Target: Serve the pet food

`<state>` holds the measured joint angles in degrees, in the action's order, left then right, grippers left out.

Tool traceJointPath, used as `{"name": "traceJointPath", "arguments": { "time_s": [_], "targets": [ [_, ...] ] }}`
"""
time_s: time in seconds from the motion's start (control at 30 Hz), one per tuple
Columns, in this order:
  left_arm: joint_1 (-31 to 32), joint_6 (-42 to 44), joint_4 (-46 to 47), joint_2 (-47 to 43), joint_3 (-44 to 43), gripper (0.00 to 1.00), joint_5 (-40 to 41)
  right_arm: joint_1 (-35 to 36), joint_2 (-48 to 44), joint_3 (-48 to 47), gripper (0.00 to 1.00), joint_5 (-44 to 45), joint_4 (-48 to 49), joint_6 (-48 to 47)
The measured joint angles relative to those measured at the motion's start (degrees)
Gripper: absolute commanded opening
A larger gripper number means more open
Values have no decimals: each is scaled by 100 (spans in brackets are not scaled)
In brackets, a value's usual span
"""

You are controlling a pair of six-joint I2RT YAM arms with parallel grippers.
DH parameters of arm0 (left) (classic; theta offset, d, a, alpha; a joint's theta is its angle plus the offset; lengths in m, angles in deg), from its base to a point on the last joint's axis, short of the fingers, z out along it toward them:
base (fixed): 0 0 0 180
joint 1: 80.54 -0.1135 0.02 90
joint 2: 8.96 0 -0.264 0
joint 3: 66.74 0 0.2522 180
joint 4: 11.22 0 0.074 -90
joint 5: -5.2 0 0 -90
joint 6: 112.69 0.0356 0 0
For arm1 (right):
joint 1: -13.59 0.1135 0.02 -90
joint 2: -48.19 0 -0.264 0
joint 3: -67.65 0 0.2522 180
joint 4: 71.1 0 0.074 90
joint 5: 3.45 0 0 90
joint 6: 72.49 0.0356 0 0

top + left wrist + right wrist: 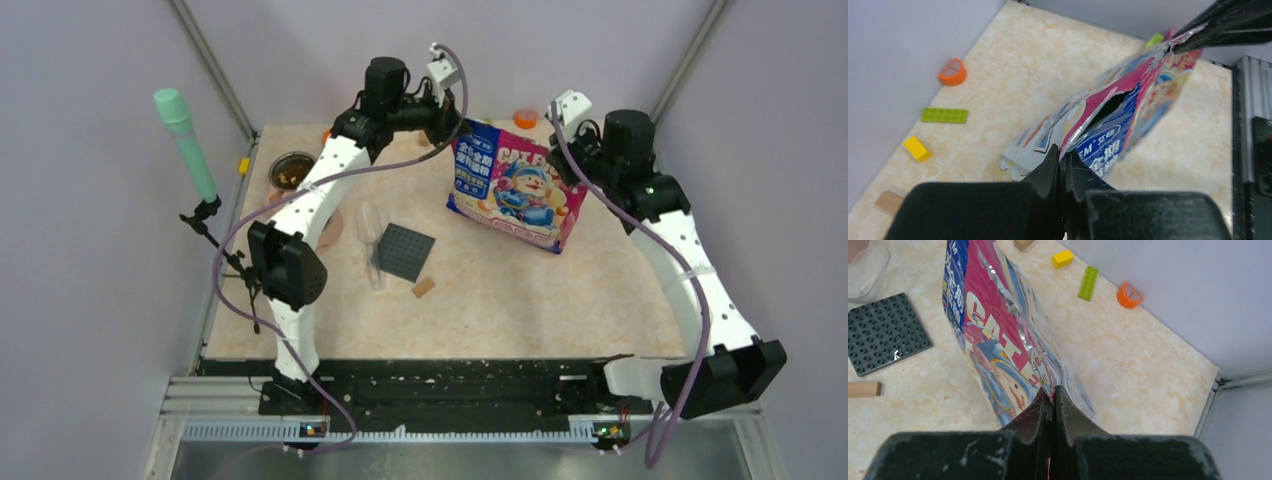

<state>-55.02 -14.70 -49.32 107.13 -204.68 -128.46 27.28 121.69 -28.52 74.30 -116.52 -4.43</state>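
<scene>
The pink-and-blue "CAT FOOD" bag [515,185] hangs in the air over the back middle of the table, held up by both grippers at its top edge. My left gripper [455,125] is shut on the bag's top left corner [1064,152]. My right gripper [568,150] is shut on the top right corner [1052,392]. In the left wrist view the bag's mouth [1110,105] gapes as a narrow dark slit, and the right gripper's fingers [1218,30] pinch the far corner. The pet food inside the bag is hidden. A round bowl [291,170] at the back left shows brown bits inside.
A dark grey studded plate [405,250], a tan block [424,287] and a clear scoop [370,240] lie left of the bag. An orange ring [953,72], a green brick [944,115] and a yellow brick [917,148] sit by the back wall.
</scene>
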Motion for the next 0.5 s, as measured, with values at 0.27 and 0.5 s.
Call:
{"name": "traceJointPath", "arguments": {
  "time_s": [0.27, 0.5],
  "targets": [
    [162, 385, -531, -1342, 2144, 0, -649, 46, -1762, 2162, 0, -468, 560, -2],
    [146, 538, -1390, -1224, 1534, 0, -662, 61, -1856, 1692, 49, -713, 13, -127]
  ]
}}
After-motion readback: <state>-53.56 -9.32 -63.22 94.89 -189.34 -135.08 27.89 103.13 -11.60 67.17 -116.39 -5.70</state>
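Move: Both my hands still pinch the rim of the cat food bag, which hangs between them. Its middle is about 3 cm back, 11 cm right and 16 cm below my left hand, and roughly 5 cm ahead, 7 cm left and 15 cm below my right. From my left hand, down on the table, the dark studded plate lies some 13 cm left and 7 cm back; the wooden block lies 8 cm left and 15 cm back. I whip the bag back towards my bases with both hands together, left about 10 cm and right about 8 cm, dipping some 4 cm on the way. Near the end my right hand eases up 2 cm and its fingers open around the rim, letting go, while my left keeps its pinch and turns about 15 degrees. ##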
